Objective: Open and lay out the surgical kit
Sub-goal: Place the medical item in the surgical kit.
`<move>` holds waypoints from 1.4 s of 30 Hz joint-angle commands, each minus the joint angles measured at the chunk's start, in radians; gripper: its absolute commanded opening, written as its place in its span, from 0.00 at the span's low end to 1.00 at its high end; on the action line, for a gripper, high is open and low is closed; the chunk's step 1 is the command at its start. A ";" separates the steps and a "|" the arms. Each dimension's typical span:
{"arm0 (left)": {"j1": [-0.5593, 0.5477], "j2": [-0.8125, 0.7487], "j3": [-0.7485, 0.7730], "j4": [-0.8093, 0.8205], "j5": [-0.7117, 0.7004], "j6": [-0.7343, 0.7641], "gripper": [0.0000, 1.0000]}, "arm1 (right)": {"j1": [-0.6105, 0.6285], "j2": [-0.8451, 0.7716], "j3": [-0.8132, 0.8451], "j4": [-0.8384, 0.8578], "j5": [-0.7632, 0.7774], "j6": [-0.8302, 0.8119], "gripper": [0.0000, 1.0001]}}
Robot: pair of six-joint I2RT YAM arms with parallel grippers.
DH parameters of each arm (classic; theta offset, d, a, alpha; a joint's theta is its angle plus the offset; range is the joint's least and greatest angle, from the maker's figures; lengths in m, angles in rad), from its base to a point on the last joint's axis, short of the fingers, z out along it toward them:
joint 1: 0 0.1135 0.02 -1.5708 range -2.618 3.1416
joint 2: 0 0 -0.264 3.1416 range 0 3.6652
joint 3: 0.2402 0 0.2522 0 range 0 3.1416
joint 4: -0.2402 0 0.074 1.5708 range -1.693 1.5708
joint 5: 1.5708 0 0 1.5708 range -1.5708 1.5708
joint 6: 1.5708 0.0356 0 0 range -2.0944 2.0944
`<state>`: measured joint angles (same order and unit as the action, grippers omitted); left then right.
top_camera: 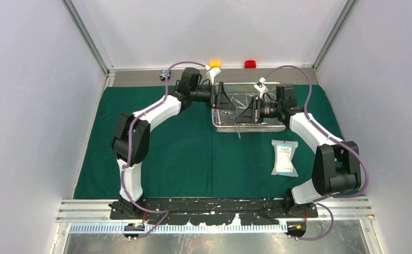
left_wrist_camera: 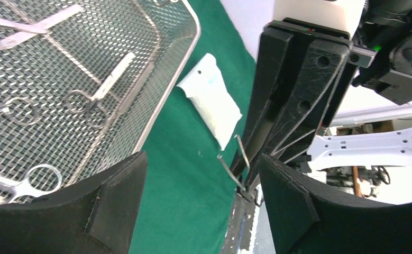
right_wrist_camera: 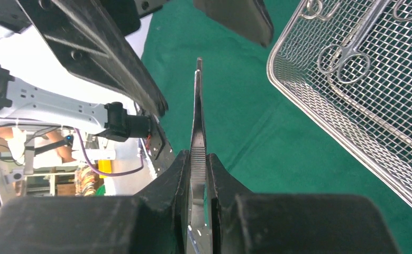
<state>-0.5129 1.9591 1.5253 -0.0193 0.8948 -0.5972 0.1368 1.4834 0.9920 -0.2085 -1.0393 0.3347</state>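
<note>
The dark green cloth (top_camera: 182, 153) lies spread flat on the table. The silver mesh tray (top_camera: 219, 127) stands on it at the back, with ring-handled scissors and forceps (left_wrist_camera: 95, 98) inside. My right gripper (top_camera: 247, 112) is shut on slim steel tweezers (right_wrist_camera: 197, 111) and holds them over the tray's front left edge, tips pointing away. My left gripper (top_camera: 226, 99) is open and empty above the tray's left end, facing the right gripper. In the left wrist view the tweezers' tips (left_wrist_camera: 234, 170) show between my open fingers. The white-blue packet (top_camera: 284, 157) lies on the cloth, right of centre.
Small black-blue (top_camera: 165, 74), orange (top_camera: 214, 64) and red (top_camera: 250, 64) blocks sit on the bare strip behind the cloth. Grey walls close in the left, right and back. The tray rim (right_wrist_camera: 309, 100) is just right of the held tweezers.
</note>
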 commanded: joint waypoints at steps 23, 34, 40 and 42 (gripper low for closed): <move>-0.003 0.071 -0.060 0.378 0.161 -0.252 0.37 | -0.034 0.077 -0.001 0.143 -0.128 0.080 0.01; 0.001 0.093 -0.035 0.377 0.158 -0.260 0.27 | -0.035 0.095 0.002 0.128 -0.144 0.076 0.01; 0.001 0.121 -0.014 0.400 0.169 -0.289 0.25 | -0.035 0.103 0.001 0.128 -0.156 0.079 0.00; 0.001 0.121 -0.015 0.406 0.173 -0.295 0.21 | -0.035 0.105 0.001 0.129 -0.156 0.079 0.00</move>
<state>-0.5167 2.0781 1.4712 0.3248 1.0389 -0.8730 0.1017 1.5864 0.9714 -0.0986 -1.1625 0.4217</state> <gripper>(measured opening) 0.244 0.185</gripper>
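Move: The medical item, a pair of forceps, has its middle about 4 cm back and 4 cm to the right of the left hand, roughly level with it. It is already pinched between the right hand's fingers. From the left hand, the kit basket's middle is some 9 cm ahead, 8 cm right and 15 cm below; the white packet lies about 15 cm back, 21 cm right and 18 cm below. Left hand moves right about 2 cm, then sinks, fingers narrowing towards the forceps tips; right hand keeps its pinch. ##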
